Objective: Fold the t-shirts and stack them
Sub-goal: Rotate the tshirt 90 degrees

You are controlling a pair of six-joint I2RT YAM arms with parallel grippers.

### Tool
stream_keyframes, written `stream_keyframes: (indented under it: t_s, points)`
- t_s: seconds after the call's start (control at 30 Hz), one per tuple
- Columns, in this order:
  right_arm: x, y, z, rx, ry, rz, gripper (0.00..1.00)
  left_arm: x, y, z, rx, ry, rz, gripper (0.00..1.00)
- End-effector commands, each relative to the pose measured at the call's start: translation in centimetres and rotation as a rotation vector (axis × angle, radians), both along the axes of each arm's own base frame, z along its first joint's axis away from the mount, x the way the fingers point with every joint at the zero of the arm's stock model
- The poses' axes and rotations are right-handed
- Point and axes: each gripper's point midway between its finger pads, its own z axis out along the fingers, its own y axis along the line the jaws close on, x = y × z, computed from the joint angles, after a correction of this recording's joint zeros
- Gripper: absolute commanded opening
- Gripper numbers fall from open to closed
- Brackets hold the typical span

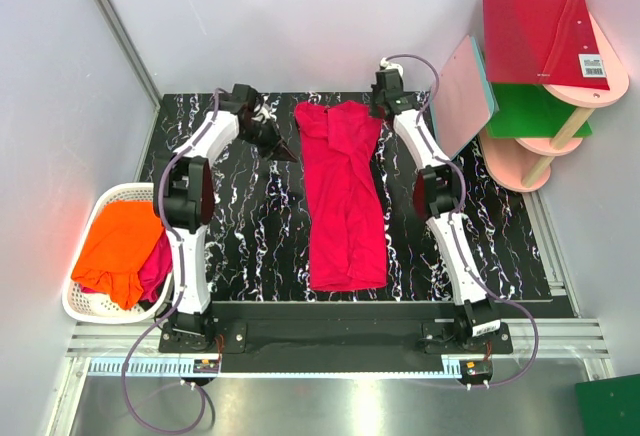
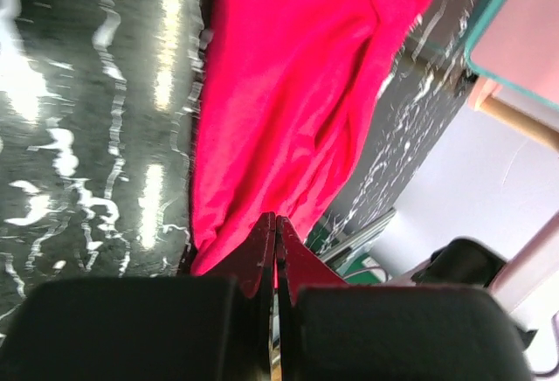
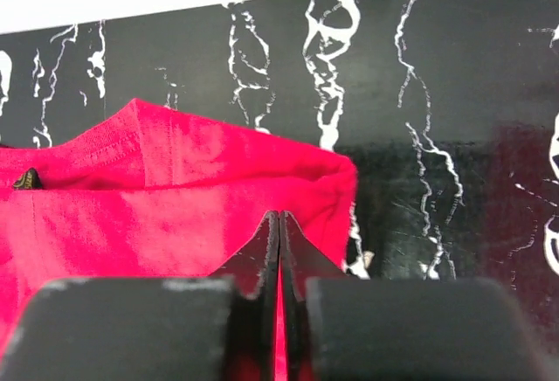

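A crimson t-shirt (image 1: 345,206) lies folded lengthwise into a long strip down the middle of the black marbled table (image 1: 250,226). My left gripper (image 1: 288,152) is shut, its tips at the strip's far left edge; in the left wrist view the shut fingertips (image 2: 276,218) point at the red cloth (image 2: 288,93). My right gripper (image 1: 376,109) is shut at the strip's far right corner. In the right wrist view its tips (image 3: 279,214) sit over the shoulder fold (image 3: 175,215). I see no clear pinch of cloth in either. An orange t-shirt (image 1: 120,241) and another crimson one (image 1: 155,266) lie in the basket.
The white basket (image 1: 80,301) stands off the table's left edge. A pink board with teal edge (image 1: 465,96) leans at the back right, also in the left wrist view (image 2: 524,31). Red (image 1: 540,41) and green (image 1: 535,111) boards rest on a pink rack.
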Motion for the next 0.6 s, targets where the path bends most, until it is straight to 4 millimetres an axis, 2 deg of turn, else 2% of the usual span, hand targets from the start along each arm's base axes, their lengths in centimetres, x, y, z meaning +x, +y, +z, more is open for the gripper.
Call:
stream_keyframes:
  t_s: [0.0,0.03,0.07,0.1,0.13,0.17,0.2,0.23,0.27,0.3,0.33,0.37,0.4,0.43,0.47,0.5,0.53,0.57]
  points:
    - [-1.2,2.1,14.2,0.196,-0.140,0.102,0.15,-1.2,-4.0,6.4,-0.076,-0.210,-0.165,0.24]
    - [-2.4,1.9,13.8,0.199,-0.086,0.098,0.21,-1.5,-4.9,7.2,-0.084,-0.240,-0.197,0.39]
    - [-3.8,1.6,18.2,0.219,-0.123,0.097,0.23,-2.6,-6.7,7.8,-0.087,-0.269,-0.250,0.53]
    - [-4.9,1.6,19.2,0.234,-0.108,0.105,0.25,-3.1,-7.4,7.8,-0.070,-0.307,-0.298,0.67]
    - [-6.4,1.0,16.9,0.224,-0.023,0.095,0.28,-3.8,-8.3,7.8,-0.057,-0.323,-0.333,0.93]
    - [-8.3,0.6,20.9,0.249,-0.057,0.109,0.31,-5.6,-10.0,7.4,-0.031,-0.345,-0.409,0.99]
    - [-9.6,0.2,21.2,0.261,-0.035,0.106,0.42,-6.6,-10.7,7.0,-0.010,-0.347,-0.448,0.99]
    - [-11.3,-0.3,18.5,0.256,0.049,0.103,0.46,-8.5,-12.2,6.3,0.015,-0.341,-0.511,0.99]
    - [-13.3,-0.8,21.6,0.274,0.017,0.119,0.51,-9.6,-12.1,5.1,0.072,-0.333,-0.553,0.99]
    - [-14.4,-1.5,21.7,0.280,0.030,0.114,0.59,-10.7,-12.4,4.5,0.096,-0.324,-0.586,0.99]
    - [-16.1,-2.1,19.6,0.276,0.092,0.102,0.66,-12.7,-12.9,3.5,0.121,-0.299,-0.631,0.99]
    - [-17.8,-2.6,21.8,0.288,0.059,0.106,0.70,-13.5,-12.7,2.7,0.156,-0.286,-0.644,0.99]
    - [-18.6,-3.3,21.7,0.294,0.067,0.096,0.71,-14.4,-12.7,2.3,0.169,-0.273,-0.660,0.99]
    - [-19.9,-3.7,20.0,0.282,0.108,0.083,0.83,-16.1,-12.6,1.5,0.183,-0.249,-0.684,0.99]
    - [-21.1,-4.4,21.2,0.276,0.082,0.068,0.86,-16.8,-12.5,1.0,0.206,-0.238,-0.689,0.99]
    - [-21.8,-4.6,20.9,0.274,0.092,0.065,0.87,-17.5,-12.5,0.7,0.212,-0.227,-0.698,0.99]
    - [-22.6,-5.0,19.8,0.267,0.120,0.060,0.87,-18.8,-12.5,0.2,0.225,-0.208,-0.713,0.99]
    - [-23.3,-5.1,20.1,0.270,0.116,0.063,0.87,-19.2,-12.3,0.2,0.236,-0.203,-0.711,0.92]
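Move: The t-shirt lies lengthwise, its near end about 33 cm back and 14 cm to the right of my left hand and some 9 cm below; the t-shirt's middle is roughly 8 cm back and 14 cm right of that hand. My right hand is low at the t-shirt's far right corner, which lies about 2 cm ahead, 2 cm right and 2 cm below; the far left corner is some 22 cm to its left, level with it. I swing my left hand back about 18 cm and right about 15 cm, in over the t-shirt towards its near end, arching slightly, turning some 40 degrees clockwise and opening the fingers wide. Meanwhile my right hand comes up and away from the far right corner, about 24 cm up, 21 cm back and a little right, its shut fingers spreading nearly wide. ##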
